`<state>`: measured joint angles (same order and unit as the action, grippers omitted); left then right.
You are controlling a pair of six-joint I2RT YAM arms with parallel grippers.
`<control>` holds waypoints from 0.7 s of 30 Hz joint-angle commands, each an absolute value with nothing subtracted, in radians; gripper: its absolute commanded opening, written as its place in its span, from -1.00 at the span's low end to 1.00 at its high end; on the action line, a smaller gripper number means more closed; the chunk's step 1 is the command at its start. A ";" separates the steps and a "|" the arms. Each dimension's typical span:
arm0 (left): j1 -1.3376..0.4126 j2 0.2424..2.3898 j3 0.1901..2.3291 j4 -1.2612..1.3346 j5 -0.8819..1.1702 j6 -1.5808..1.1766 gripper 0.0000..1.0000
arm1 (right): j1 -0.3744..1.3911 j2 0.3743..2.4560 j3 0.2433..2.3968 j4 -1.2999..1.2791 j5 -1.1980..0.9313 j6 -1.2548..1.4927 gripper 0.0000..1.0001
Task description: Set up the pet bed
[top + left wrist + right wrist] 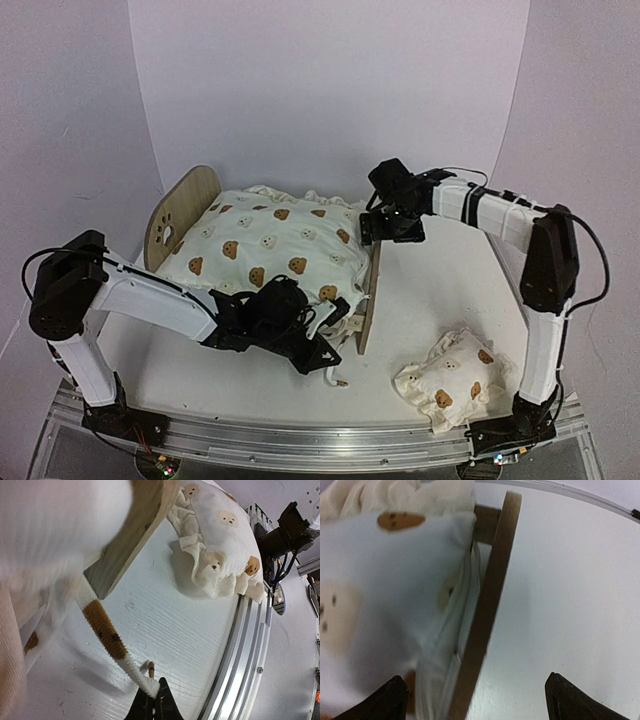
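The pet bed stands left of centre, its rounded headboard [180, 215] with a paw cutout at the left and its low footboard [368, 300] at the right. A cream bear-print cushion [265, 245] lies on it and hides the base. My left gripper [327, 357] hangs by the footboard's near end, shut on one cream cushion tie [107, 630], pinched partway along, its free end hanging past the fingers. My right gripper [392, 228] is open above the footboard's far end. In the right wrist view the right gripper [477, 700] straddles the footboard [490, 595] and the cushion [385, 605] edge.
A small cream bear-print pillow [450, 382] lies at the front right, also shown in the left wrist view as a ruffled pillow [220, 535]. An aluminium rail [300, 435] runs along the near table edge. A curved white backdrop closes the back.
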<state>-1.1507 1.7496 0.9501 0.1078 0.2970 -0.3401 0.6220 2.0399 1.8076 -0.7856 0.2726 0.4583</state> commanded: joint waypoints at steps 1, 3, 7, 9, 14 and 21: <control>-1.147 1.717 0.882 0.196 0.272 -0.304 -1.00 | 0.637 1.714 1.611 -0.816 0.211 0.254 0.97; -1.147 1.731 0.874 0.211 0.250 -0.293 -1.00 | 0.645 1.559 1.497 -0.794 0.173 0.251 0.97; -1.147 1.731 0.854 0.288 0.241 -0.315 -1.00 | 0.694 1.430 1.349 -0.823 0.016 0.249 0.97; -1.147 1.726 0.829 0.340 0.221 -0.323 -1.00 | 0.762 1.373 1.254 -0.767 -0.047 0.267 0.94; -1.147 1.713 0.799 0.381 0.234 -0.322 -0.96 | 0.930 1.285 1.053 -0.584 -0.101 0.382 0.81; -1.147 1.631 0.788 0.376 0.308 -0.327 -0.96 | 1.020 1.196 0.728 -0.137 -0.078 0.559 0.19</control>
<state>-1.1507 1.7260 0.7876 0.3157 0.2516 -0.3187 0.9691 1.2606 0.8268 -0.4747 -0.1162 0.4385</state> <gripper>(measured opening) 0.025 0.689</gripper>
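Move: The near end of the pet bed's right side rail is about 24 cm back, 5 cm left and 10 cm below the right gripper. From that gripper, the tie pinched in the left fingers is about 30 cm back and 11 cm left, the cover's near corner some 18 cm back and 9 cm left, and the pillow about 32 cm back and 13 cm right. From the left gripper, the rail end is roughly 6 cm ahead and 5 cm right. Swing the wide-open right gripper back about 27 cm from above the side rail towards its near end, arching up some 9 cm and down again to finish slightly lower than it began. Turn it about 35 degrees counter-clockwise on the way and start narrowing the fingers as it sinks. Keep the tie pinched in the left gripper, easing it a little left and down. ##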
